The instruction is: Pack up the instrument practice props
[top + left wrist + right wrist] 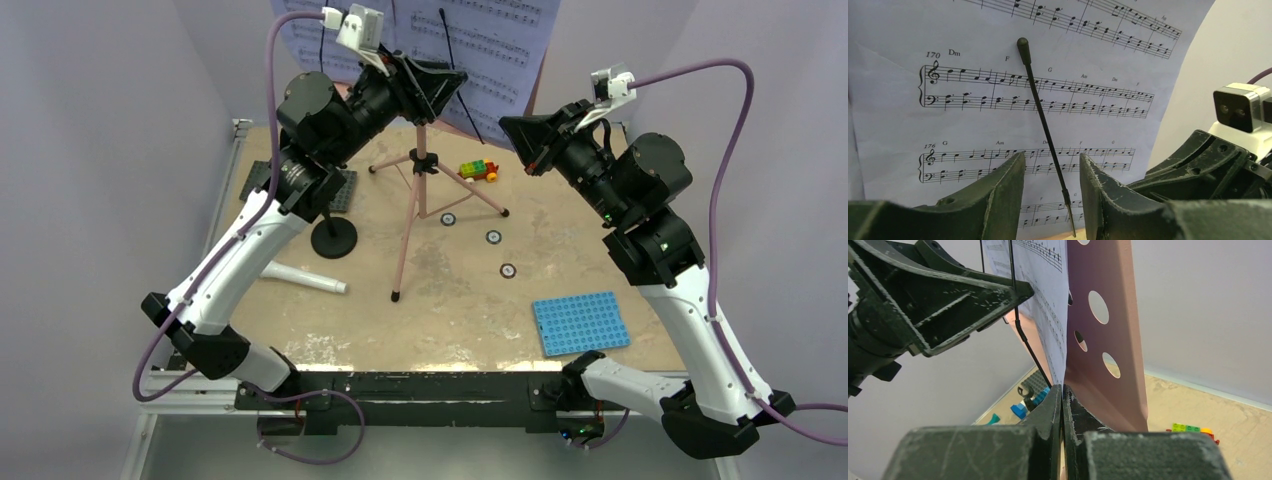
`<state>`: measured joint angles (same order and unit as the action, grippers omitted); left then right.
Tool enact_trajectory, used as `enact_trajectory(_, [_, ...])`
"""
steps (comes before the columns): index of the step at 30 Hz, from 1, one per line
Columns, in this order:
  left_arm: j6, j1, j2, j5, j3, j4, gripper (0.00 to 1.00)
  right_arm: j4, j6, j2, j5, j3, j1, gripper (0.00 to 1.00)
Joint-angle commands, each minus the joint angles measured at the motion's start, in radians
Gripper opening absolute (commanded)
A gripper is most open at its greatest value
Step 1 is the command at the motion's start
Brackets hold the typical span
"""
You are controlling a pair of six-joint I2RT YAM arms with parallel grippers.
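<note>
The pink music stand (418,200) stands mid-table, and its hole-dotted desk (1103,350) carries the lavender sheet-music pages (500,50) (973,125). My left gripper (1052,161) (455,80) is open in front of the pages. The stand's thin black retainer rod (1040,110) runs between its fingers without touching them. My right gripper (1063,390) (504,123) is shut on the pages' lower corner (1064,375). The black round-based mic stand (333,238) stands at the left, partly under my left arm. The grey-white microphone (305,278) lies in front of it.
A blue studded plate (580,322) lies near right and a grey one (345,188) at the far left under my left arm. Coloured bricks (478,170) (1190,429) sit behind the stand's legs. Three small round discs (493,237) lie right of the pole. Walls close in around the table.
</note>
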<state>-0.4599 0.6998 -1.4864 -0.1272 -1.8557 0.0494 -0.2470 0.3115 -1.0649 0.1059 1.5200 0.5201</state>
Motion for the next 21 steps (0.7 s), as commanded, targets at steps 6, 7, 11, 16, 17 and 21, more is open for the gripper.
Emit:
enact_trajectory(6, [-0.008, -0.005, -0.024, -0.048, -0.063, -0.033, 0.36, 0.028, 0.011, 0.020, 0.025, 0.019, -0.005, 0.00])
enact_trajectory(7, [-0.009, -0.005, -0.024, -0.051, -0.065, -0.033, 0.35, 0.028, 0.011, 0.020, 0.025, 0.019, -0.005, 0.00])
enact_trajectory(11, [-0.009, -0.005, -0.015, -0.060, -0.054, -0.067, 0.20, 0.025, 0.011, 0.021, 0.023, 0.021, -0.005, 0.00])
enact_trajectory(16, [-0.010, -0.005, 0.029, -0.062, 0.022, -0.143, 0.00, 0.021, 0.007, 0.029, 0.010, 0.016, -0.005, 0.00])
enact_trajectory(17, [-0.009, -0.005, 0.036, -0.062, 0.032, -0.153, 0.00, 0.019, 0.005, 0.033, 0.007, 0.015, -0.005, 0.00])
enact_trajectory(21, [-0.008, -0.005, 0.048, -0.073, 0.044, -0.160, 0.00, 0.015, 0.003, 0.043, 0.002, 0.014, -0.005, 0.00])
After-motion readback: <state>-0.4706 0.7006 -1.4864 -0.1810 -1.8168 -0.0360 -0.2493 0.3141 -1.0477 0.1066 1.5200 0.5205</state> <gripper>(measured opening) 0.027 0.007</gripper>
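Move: Between the left hand's half-open fingertips stands the middle of the right page-holder rod, about 1 cm ahead, 1 cm to the right and level with the hand point. Behind this rod is the right sheet, its middle roughly 6 cm ahead, 2 cm right and 4 cm higher than the left hand; the other page-holder rod stands some 17 cm left, 6 cm ahead and 5 cm up. From the right hand, the right rod is about 5 cm ahead, 5 cm left and 4 cm above. Easing about 1 cm forward-right to set the rod well between its fingers, the left hand shuts from half open and pinches the right page-holder rod, then draws back roughly 1 cm while its wrist yaws a few degrees clockwise. The right hand stays shut, keeping its pinch on the right sheet's edge, and only at the end begins a slight backward and upward shift. ##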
